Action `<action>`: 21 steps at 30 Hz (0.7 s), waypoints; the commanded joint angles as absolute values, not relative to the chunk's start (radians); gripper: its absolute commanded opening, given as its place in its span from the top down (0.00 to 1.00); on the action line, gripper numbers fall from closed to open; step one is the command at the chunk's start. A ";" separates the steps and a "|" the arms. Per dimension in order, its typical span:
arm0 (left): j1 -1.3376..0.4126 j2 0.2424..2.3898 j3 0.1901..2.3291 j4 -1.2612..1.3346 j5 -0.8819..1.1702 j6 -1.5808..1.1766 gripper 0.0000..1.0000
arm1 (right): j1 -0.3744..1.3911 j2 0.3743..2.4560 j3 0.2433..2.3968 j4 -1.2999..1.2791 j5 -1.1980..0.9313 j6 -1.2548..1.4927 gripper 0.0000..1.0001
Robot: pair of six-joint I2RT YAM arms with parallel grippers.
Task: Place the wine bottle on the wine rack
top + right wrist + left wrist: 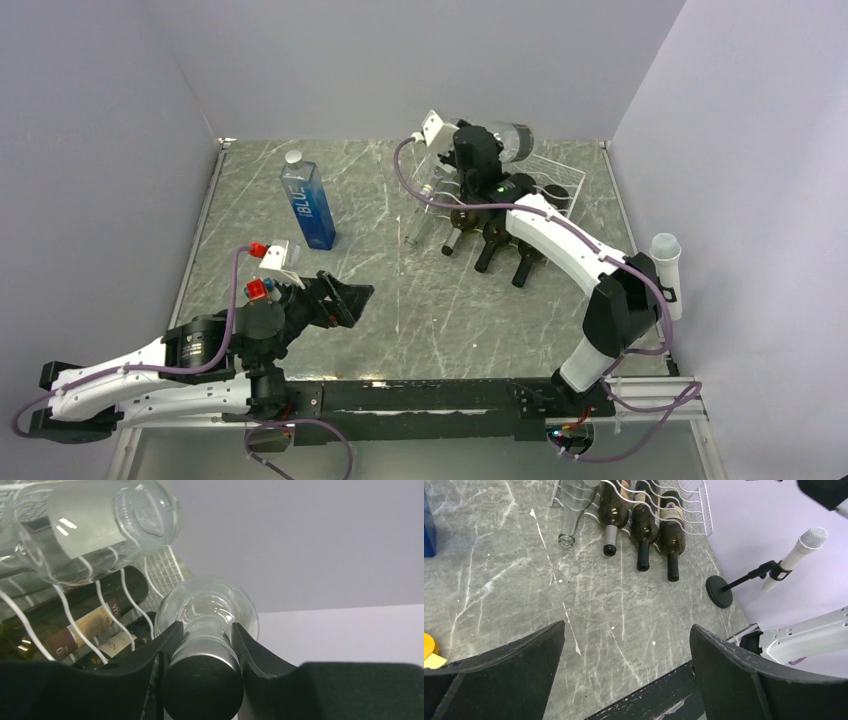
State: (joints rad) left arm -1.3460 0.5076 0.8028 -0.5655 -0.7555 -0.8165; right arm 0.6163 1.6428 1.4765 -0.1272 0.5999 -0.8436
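Observation:
The wine bottle (pixel 207 605) is clear glass with a black cap; my right gripper (pixel 207 628) is shut on its neck. In the top view the wine bottle (pixel 508 140) hangs above the back of the white wire wine rack (pixel 562 176), with the right gripper (pixel 468 152) just left of it. The wine rack (pixel 696 507) holds three dark bottles (pixel 644 525) and a clear bottle (pixel 574 502), necks pointing toward me. Another clear bottle (pixel 90 525) lies on the rack wires (pixel 167 572) beside the held one. My left gripper (pixel 350 298) hovers open and empty near the front left.
A tall blue water bottle (pixel 308 205) stands upright at the back left. A white microphone (pixel 796 552) on a black stand (pixel 719 591) sits at the table's right edge (pixel 640 300). Grey walls close in the back and both sides.

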 commanded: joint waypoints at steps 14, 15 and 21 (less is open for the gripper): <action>-1.350 0.497 0.818 -0.566 -0.726 -0.853 0.01 | 0.672 1.620 1.133 0.479 0.486 -1.140 1.00; -1.350 0.496 0.817 -0.568 -0.725 -0.854 0.01 | 0.681 1.631 1.128 0.469 0.482 -1.151 1.00; -1.350 0.488 0.828 -0.603 -0.724 -0.875 0.01 | 0.708 1.682 1.095 0.399 0.436 -1.112 1.00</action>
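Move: The right hand already grips a clear bottle by its capped neck, and the free place for it on the rack's top wires has its middle about 5 cm ahead and some 13 cm below, with almost no sideways offset. The other clear bottle lies about 7 cm ahead, 9 cm left and 13 cm down. The nearest wine bottle lies in the rack some 5 cm back, 5 cm left and 22 cm down. From the idle left hand, that place is about 37 cm ahead, 32 cm right and 10 cm lower. Keeping its hold on the neck with the body pointing away from the base, the right hand lowers the clear bottle about 9 cm towards the rack's top wires, fast for the first 6 or 7 cm and then more slowly. As the descent slows, the hand shifts some 4 cm left towards the other clear bottle, swinging about 15 degrees counter-clockwise while its left side dips by about as much. ##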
